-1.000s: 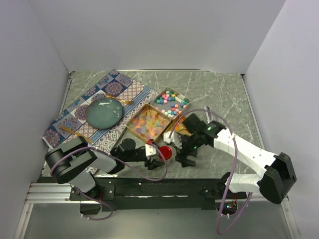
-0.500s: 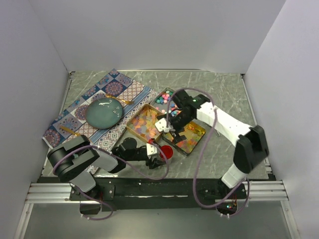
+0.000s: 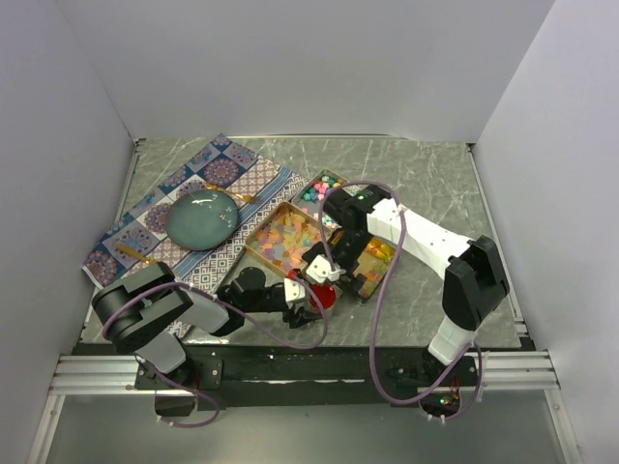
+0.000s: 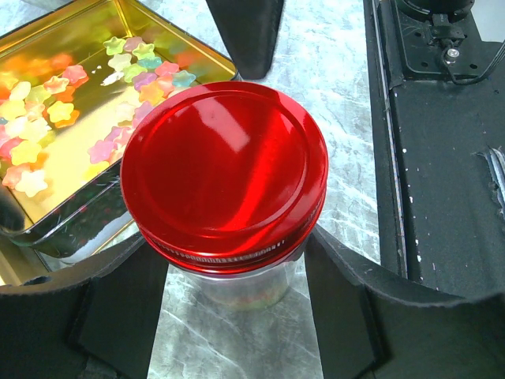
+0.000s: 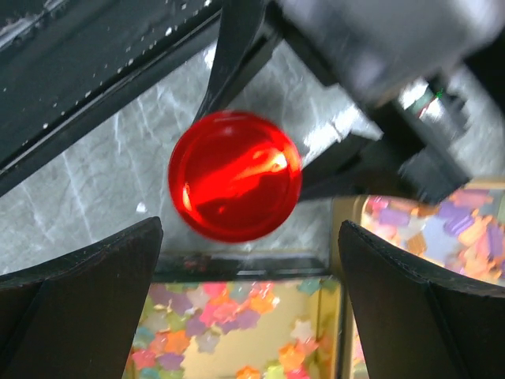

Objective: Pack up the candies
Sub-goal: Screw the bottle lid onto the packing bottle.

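A glass jar with a red lid (image 3: 322, 295) (image 4: 225, 170) stands on the marble table near the front, and my left gripper (image 3: 308, 304) (image 4: 235, 260) is shut on its glass body below the lid. Star-shaped candies (image 4: 55, 118) (image 5: 205, 332) lie in gold tins (image 3: 285, 237) just behind the jar. A tin of pastel candies (image 3: 324, 188) sits further back. An orange-red lot (image 3: 372, 256) is partly hidden by my right arm. My right gripper (image 3: 324, 269) (image 5: 251, 237) hangs open above a tin's near edge, with the red lid (image 5: 234, 175) just beyond its fingertips.
A teal plate (image 3: 201, 217) rests on a patterned cloth (image 3: 145, 217) at the left. A black rail (image 4: 442, 158) runs along the table's front edge. White walls close in the sides and back. One right finger (image 4: 245, 31) stands just behind the jar.
My right arm has moved a little back and to the left, with its open gripper close behind the jar. The left gripper and jar have stayed put.
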Controlling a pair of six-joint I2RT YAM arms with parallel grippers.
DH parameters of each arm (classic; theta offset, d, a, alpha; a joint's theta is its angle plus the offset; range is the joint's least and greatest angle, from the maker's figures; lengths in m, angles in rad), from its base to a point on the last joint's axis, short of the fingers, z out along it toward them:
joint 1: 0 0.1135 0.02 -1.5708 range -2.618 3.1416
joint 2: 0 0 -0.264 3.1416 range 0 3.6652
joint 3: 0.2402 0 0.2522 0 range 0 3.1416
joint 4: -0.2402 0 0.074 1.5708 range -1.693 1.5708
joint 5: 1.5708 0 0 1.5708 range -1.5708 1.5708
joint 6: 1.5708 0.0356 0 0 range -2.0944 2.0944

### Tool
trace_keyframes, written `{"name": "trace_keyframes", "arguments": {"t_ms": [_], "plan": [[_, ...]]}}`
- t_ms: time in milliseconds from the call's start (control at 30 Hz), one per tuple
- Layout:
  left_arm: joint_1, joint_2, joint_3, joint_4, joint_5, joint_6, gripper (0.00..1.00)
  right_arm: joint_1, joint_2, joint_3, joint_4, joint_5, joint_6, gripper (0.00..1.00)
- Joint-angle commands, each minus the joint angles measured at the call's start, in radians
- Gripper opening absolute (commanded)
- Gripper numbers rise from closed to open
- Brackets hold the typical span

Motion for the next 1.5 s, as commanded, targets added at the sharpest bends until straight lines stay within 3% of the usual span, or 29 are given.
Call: {"name": "trace_keyframes", "arguments": {"t_ms": [0,200,700,833,967,1233,1467], "plan": [[0.007,0.028,-0.003,-0.106,-0.042,0.043,0.01,0.043,0.043,0.062,-0.126,-0.038,0.018,1.0],[0.007,0.022,-0.005,-0.106,-0.044,0.046,0.01,0.065,0.078,0.083,-0.125,-0.055,0.061,0.91],[0.007,0.032,0.004,-0.118,-0.047,0.045,0.01,0.069,0.014,-0.013,-0.069,-0.081,0.202,0.46],[0.004,0.024,0.001,-0.12,-0.08,0.048,0.01,0.068,-0.023,-0.079,0.01,-0.089,0.393,0.42],[0.001,0.019,0.001,-0.121,-0.11,0.051,0.01,0.069,-0.139,-0.211,0.229,-0.08,0.645,0.41],[-0.013,0.018,0.004,-0.14,-0.137,0.058,0.01,0.117,-0.227,-0.397,0.507,0.063,1.116,0.34],[-0.023,0.019,0.009,-0.146,-0.15,0.065,0.01,0.134,-0.259,-0.48,0.659,0.112,1.373,0.32]]}}
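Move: The red lid sits on the bottle about 2 cm back, 1 cm left and 1 cm below the right hand, whose fingers are still wide open. The orange-candy tray lies some 9 cm farther out than the lid and 9 cm to its right, the gold tray about 15 cm farther out and 8 cm to the lid's left, both well below. For the left hand, already gripping the bottle, the lid is roughly 4 cm straight above. Back about 2 cm, a centimetre left and a little down, the right hand settles over the lid while its fingers close and pinch the lid's rim from both sides. It then turns clockwise some 40 degrees, nearly on the spot, tipping slightly as it goes. The left hand stays put and keeps its grip round the bottle. ##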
